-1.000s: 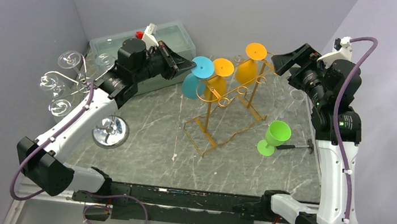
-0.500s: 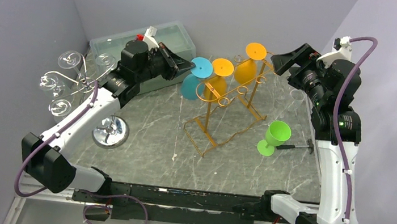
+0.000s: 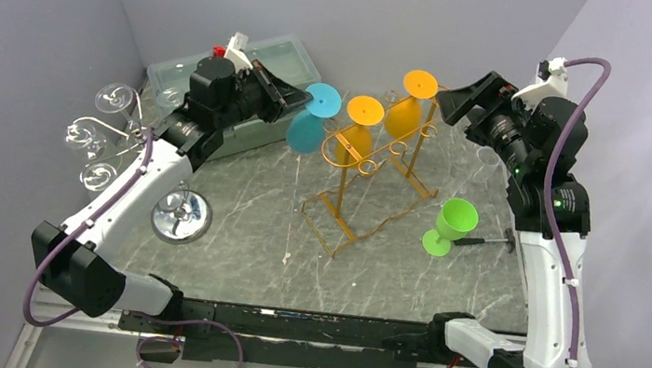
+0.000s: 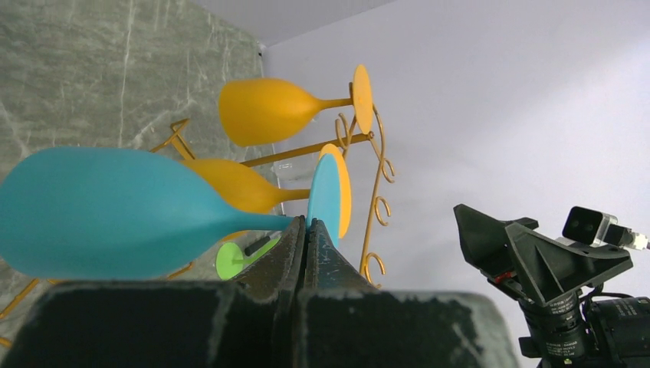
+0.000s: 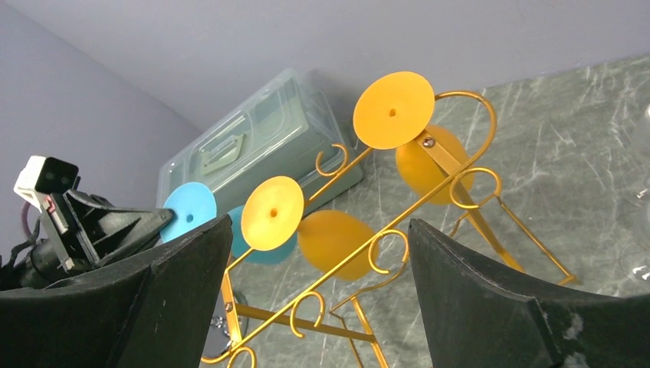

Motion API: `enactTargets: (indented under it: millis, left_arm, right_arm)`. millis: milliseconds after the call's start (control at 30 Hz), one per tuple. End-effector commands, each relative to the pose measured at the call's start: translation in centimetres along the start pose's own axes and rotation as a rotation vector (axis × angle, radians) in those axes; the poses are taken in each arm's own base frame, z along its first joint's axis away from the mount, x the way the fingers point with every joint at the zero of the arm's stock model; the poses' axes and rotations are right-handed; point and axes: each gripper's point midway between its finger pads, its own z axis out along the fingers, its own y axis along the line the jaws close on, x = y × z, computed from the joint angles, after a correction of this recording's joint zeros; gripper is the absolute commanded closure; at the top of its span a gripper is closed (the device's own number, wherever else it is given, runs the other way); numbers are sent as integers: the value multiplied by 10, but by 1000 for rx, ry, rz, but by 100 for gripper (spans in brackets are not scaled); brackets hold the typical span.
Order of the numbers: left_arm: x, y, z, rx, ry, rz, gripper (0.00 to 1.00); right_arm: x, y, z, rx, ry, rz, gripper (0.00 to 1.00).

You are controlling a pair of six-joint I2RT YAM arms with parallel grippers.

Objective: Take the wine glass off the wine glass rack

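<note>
The blue wine glass (image 3: 310, 118) hangs upside down and tilted, its round foot uppermost, just left of the wine glass rack (image 3: 371, 166). My left gripper (image 3: 304, 100) is shut on the edge of its foot (image 4: 325, 195). The golden wire rack still carries two orange glasses (image 3: 363, 123) (image 3: 412, 105) on its loop hooks (image 4: 375, 176). My right gripper (image 3: 463, 93) hovers open at the rack's far right end with nothing between its fingers (image 5: 490, 284); it looks along the rack (image 5: 452, 192) towards the blue foot (image 5: 188, 211).
A green glass (image 3: 450, 226) stands on the marble table beside a black tool (image 3: 489, 242). A chrome stand (image 3: 179, 216) with clear glasses (image 3: 108, 134) is at the left. A clear lidded box (image 3: 268, 55) sits behind the left arm.
My left gripper has pulled the blue glass to the left, away from the rack's end, and tilted it. The right arm has shifted slightly left.
</note>
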Motion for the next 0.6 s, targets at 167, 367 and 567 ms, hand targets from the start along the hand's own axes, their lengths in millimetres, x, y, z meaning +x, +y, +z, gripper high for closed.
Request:
enactTargets:
  millis: [167,367,567]
  left_arm:
    - [-21,-77,-39,175,-51,133,100]
    - [-31,-113,-61,234,-79,173,100]
    - [-39,-144,-84,278,-108,210,100]
  right_arm:
    - [-11,41,-4,-186,-33,-54,13]
    - [-8,63,-5,-292,-19,-54,12]
    - [2,82,-4,-383,9,-45,12]
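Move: I hold the blue wine glass bowl-down by its stem, just clear of the rack; my open right gripper is about 22 cm to my left hand's right, 4 cm nearer me and 6 cm higher. From my left hand the near orange glass hangs 9 cm right, 1 cm ahead, the far one 18 cm right, 7 cm ahead, both middles 8 cm down. From my right hand the blue glass is 22 cm left, 4 cm ahead, 12 cm lower. I keep the blue glass pinched by the stem just under its foot and raise my left hand about 11 cm with gathering speed, easing back a little towards me while its fingertips tip up some 15 degrees. Meanwhile my right hand, gripper still wide open, comes roughly 5 cm left towards the glass, rising slightly and turning counter-clockwise. ##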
